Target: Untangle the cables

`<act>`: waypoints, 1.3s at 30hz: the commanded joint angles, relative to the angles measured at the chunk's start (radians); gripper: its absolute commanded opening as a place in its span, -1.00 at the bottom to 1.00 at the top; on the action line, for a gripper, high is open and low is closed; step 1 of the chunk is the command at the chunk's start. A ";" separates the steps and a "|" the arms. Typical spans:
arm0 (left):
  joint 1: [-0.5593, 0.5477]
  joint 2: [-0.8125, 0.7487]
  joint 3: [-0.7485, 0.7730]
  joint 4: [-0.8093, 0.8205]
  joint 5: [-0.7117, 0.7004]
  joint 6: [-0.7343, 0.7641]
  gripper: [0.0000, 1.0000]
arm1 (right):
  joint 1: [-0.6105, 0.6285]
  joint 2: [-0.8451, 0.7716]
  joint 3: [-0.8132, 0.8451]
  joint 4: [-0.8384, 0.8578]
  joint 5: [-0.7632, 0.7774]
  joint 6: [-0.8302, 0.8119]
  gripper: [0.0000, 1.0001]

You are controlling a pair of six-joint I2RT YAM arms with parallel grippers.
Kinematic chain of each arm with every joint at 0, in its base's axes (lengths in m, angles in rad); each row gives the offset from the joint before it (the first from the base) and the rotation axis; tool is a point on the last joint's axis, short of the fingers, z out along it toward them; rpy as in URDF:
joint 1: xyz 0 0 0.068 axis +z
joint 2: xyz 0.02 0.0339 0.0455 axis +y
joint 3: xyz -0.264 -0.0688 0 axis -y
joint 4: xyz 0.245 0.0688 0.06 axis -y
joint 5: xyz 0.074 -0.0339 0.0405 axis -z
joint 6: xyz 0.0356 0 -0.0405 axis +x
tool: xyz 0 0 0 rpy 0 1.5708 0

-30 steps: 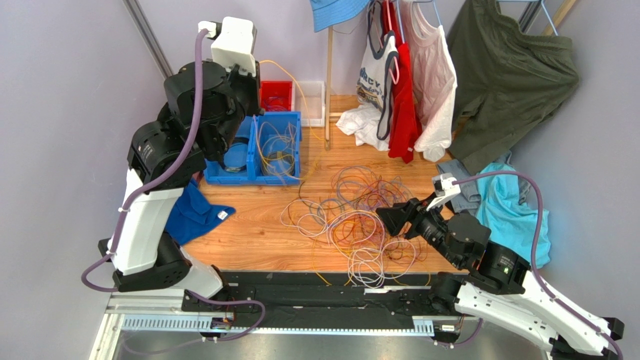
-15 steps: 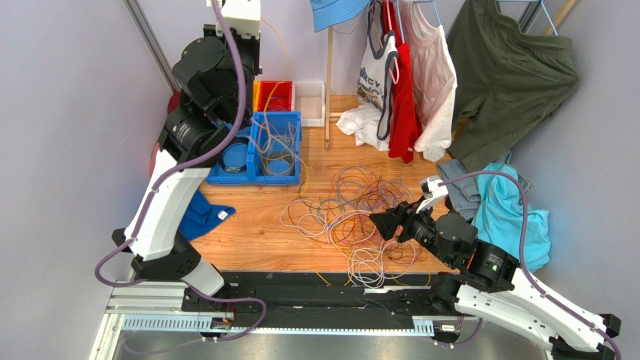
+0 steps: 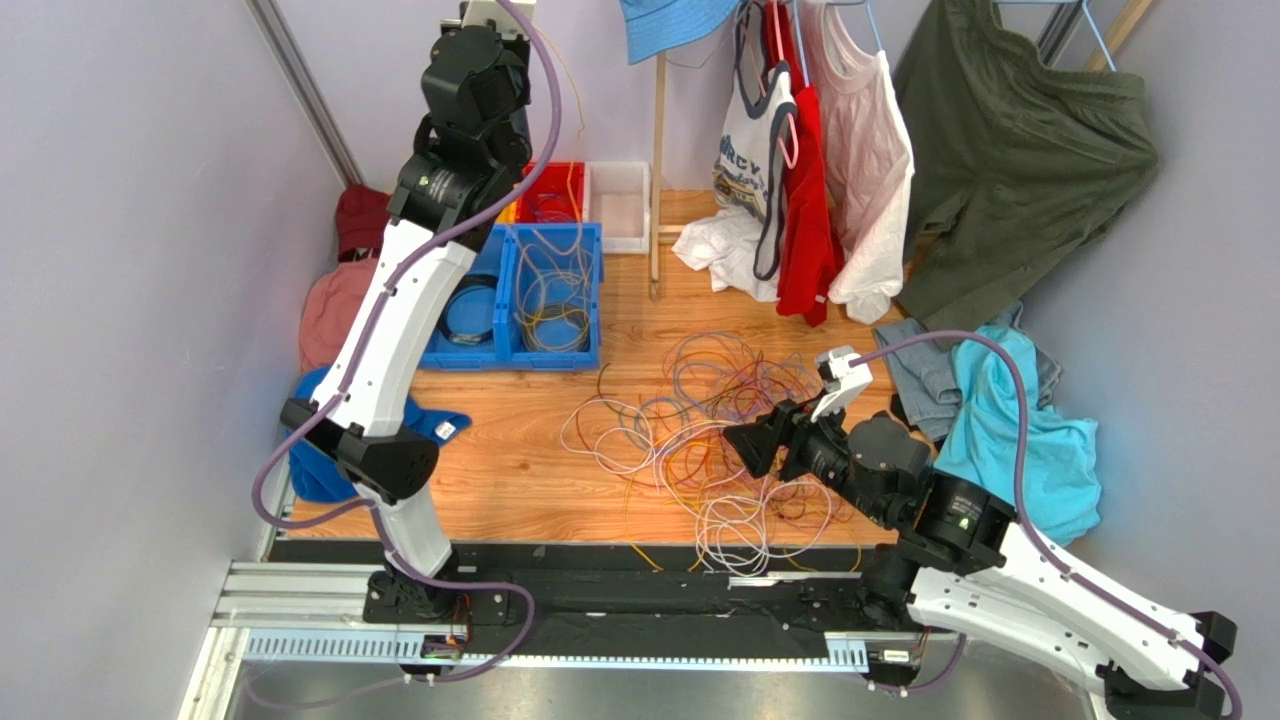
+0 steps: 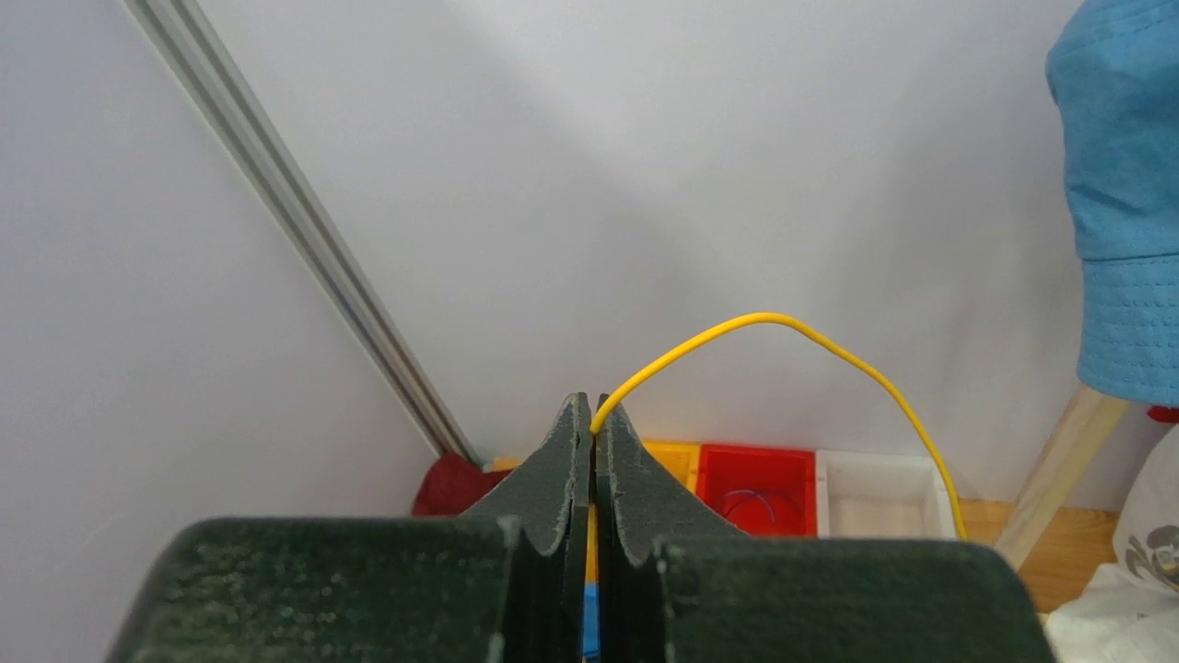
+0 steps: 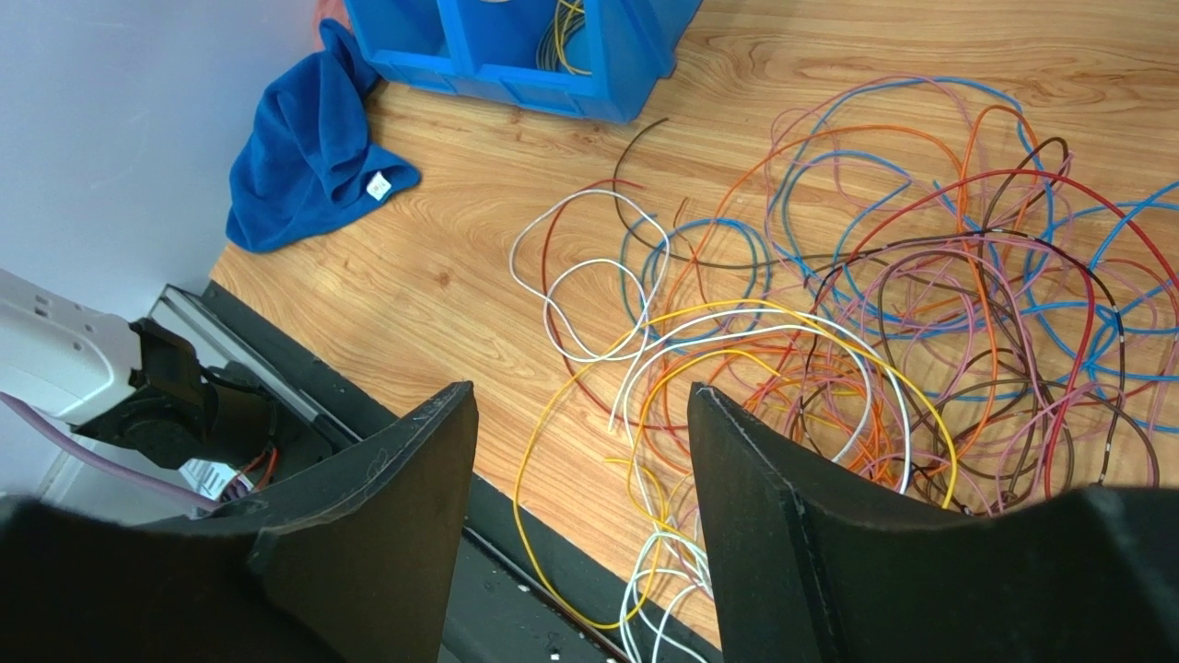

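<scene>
The cables (image 3: 718, 425) lie in a loose tangle of orange, white, blue, purple, red and brown loops on the wooden table; the right wrist view shows them (image 5: 886, 311) spread under and beyond my right gripper. My left gripper (image 3: 478, 21) is raised high near the back wall. In its own view it (image 4: 595, 410) is shut on a yellow cable (image 4: 775, 321), which arcs up from the tips and drops to the right. My right gripper (image 3: 742, 447) hovers over the right part of the tangle, open (image 5: 581, 397), with nothing between its fingers.
A blue bin (image 3: 511, 354) holding coiled cables stands at the back left, with a red bin (image 3: 553, 189) and a white bin (image 3: 619, 204) behind it. A blue cloth (image 5: 307, 152) lies left. Hanging clothes (image 3: 819, 150) crowd the back right. A black rail (image 3: 631, 578) edges the table's front.
My left arm has stretched toward the back wall, carrying the yellow cable. My right gripper has edged left over the tangle.
</scene>
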 commanded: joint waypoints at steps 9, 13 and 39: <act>0.063 -0.012 -0.193 0.092 0.082 -0.171 -1.00 | -0.002 0.033 -0.032 0.074 0.022 -0.057 0.22; 0.091 -0.053 -0.280 0.103 0.079 -0.215 -1.00 | -0.003 0.018 -0.041 0.072 0.022 -0.050 0.22; 0.113 0.002 -0.777 0.041 0.239 -0.602 -1.00 | -0.003 -0.027 -0.113 0.081 0.037 0.010 0.19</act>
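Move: My left hand, shut on the yellow cable, is high over the bins: the right blue bin's middle is about 4 cm ahead, 4 cm right and 50 cm below it. The left blue bin is some 15 cm left of that one; the red bin is about 18 cm beyond it, with the white bin 13 cm right of the red. My open right hand has the cable tangle about 8 cm ahead and 21 cm below, and the white coil 8 cm back. I keep the yellow cable pinched in my left fingers and sink about 30 cm towards the right blue bin, easing some 5 cm forward early on and tipping the hand roughly 30 degrees further down as I go. My right hand, staying open, settles a few centimetres lower towards the tangle without reaching it. ##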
